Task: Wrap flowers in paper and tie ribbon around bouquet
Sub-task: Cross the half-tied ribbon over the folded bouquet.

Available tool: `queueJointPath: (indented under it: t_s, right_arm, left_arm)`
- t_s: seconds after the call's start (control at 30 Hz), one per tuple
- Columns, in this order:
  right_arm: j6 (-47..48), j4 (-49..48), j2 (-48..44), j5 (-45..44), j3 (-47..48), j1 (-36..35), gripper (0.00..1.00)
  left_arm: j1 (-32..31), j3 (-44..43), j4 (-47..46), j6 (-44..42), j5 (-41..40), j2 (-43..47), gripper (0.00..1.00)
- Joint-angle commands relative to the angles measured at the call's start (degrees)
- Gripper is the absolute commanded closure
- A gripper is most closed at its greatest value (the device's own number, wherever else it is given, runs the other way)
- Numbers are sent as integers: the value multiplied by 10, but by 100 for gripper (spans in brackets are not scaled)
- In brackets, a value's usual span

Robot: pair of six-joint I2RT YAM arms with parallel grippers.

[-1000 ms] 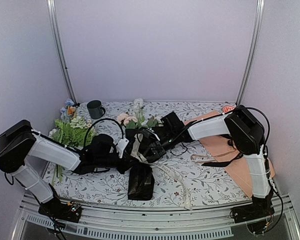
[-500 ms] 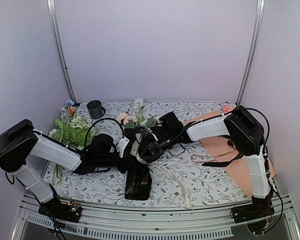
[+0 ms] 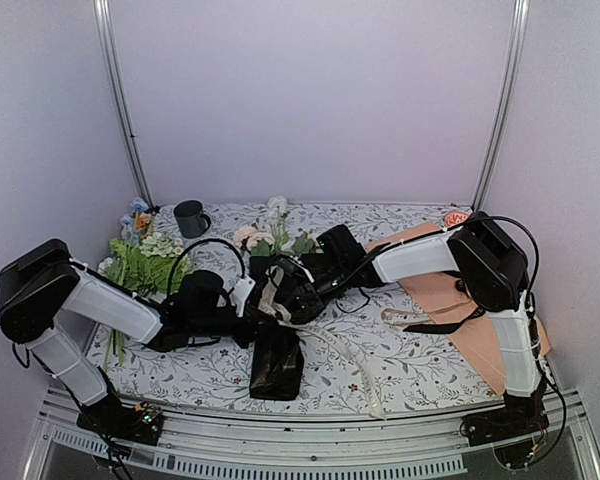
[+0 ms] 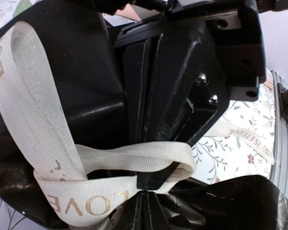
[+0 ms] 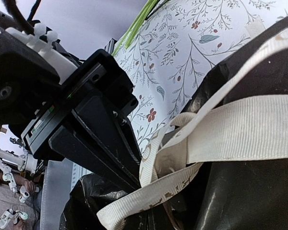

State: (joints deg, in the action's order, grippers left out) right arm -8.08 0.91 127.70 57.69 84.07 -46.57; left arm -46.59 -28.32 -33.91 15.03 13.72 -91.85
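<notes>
The bouquet lies mid-table: pink and white flowers [image 3: 263,240] stick out of a crumpled black paper [image 3: 277,365] cone. The cream ribbon [image 3: 345,352] is looped round its neck and trails toward the front edge. Both grippers meet at that neck. My left gripper [image 3: 250,305] comes in from the left. In its wrist view the left gripper [image 4: 145,207] is shut on the ribbon [image 4: 53,143] printed LOVE. My right gripper [image 3: 292,295] reaches from the right. In its wrist view the right gripper [image 5: 151,223] is shut, with a ribbon [image 5: 240,129] strand across its tips.
A dark green mug [image 3: 190,217] stands at the back left. The leftover mixed bunch [image 3: 145,262] lies by the left arm. A peach sheet [image 3: 450,300] with a black strap [image 3: 445,325] on it covers the right side.
The right gripper has shifted a little left toward the bouquet's neck and closed. The left gripper has held its grip, and the paper cone has nudged slightly left.
</notes>
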Motion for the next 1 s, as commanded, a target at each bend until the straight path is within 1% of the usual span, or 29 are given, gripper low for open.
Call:
queueJointPath:
  t_s: [0.0,0.13,0.2,0.3,0.4,0.47,0.5,0.53,0.63,0.77,0.97]
  right_arm:
    - [10,-8,-11,-3,11,-10,100]
    - [7,-8,-20,0,11,-8,100]
    - [3,-7,-29,-4,8,-6,100]
    - [-3,-4,-43,-23,-3,-6,100]
    - [-2,2,-55,-39,-12,-6,100]
    - [-4,6,-59,-49,-13,-6,100]
    - [-5,8,-60,-52,-13,-6,100]
    - [-5,11,-61,-57,-11,-5,100]
    - [-5,21,-60,-68,-9,-6,100]
    - [-1,36,-59,-76,-7,-7,100]
    - [8,48,-58,-79,-9,-9,100]
  left_arm:
    - [5,12,-39,-3,11,23,97]
    - [10,15,-20,-6,12,37,97]
    - [10,17,-8,-14,25,54,94]
    - [10,32,-4,-29,33,99,85]
    - [23,44,-1,-17,3,136,70]
    - [43,43,7,2,-19,141,60]
    - [51,31,20,10,-33,138,54]
    - [57,19,40,17,-53,131,51]
    - [69,-25,100,29,-103,90,44]
    - [75,-76,112,28,-79,34,38]
    - [76,-118,98,13,-55,5,36]
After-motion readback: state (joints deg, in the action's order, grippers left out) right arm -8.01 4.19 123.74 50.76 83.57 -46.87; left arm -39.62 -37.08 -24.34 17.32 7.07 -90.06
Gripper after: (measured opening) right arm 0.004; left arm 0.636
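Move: The ribbon strip that runs up the front of the wrapped bouquet is about 8 cm ahead of my left fingertips and 1 cm to their left, at much the same height. Beyond it the flower heads are some 23 cm ahead, about 1 cm left. The paper's stem end lies about 11 cm back and 2 cm to the right. From my right hand, that same strip lies roughly 7 cm ahead and 2 cm left. My left hand opens off the ribbon at the crossing and lifts clear about 6 cm. Then it swings forward some 7 cm and a little left, turning about 15 degrees counter-clockwise and sinking about 3 cm, until its wide-open fingers straddle the strip up the bouquet. My right hand keeps its ribbon pinched shut, rising a centimetre or two. ##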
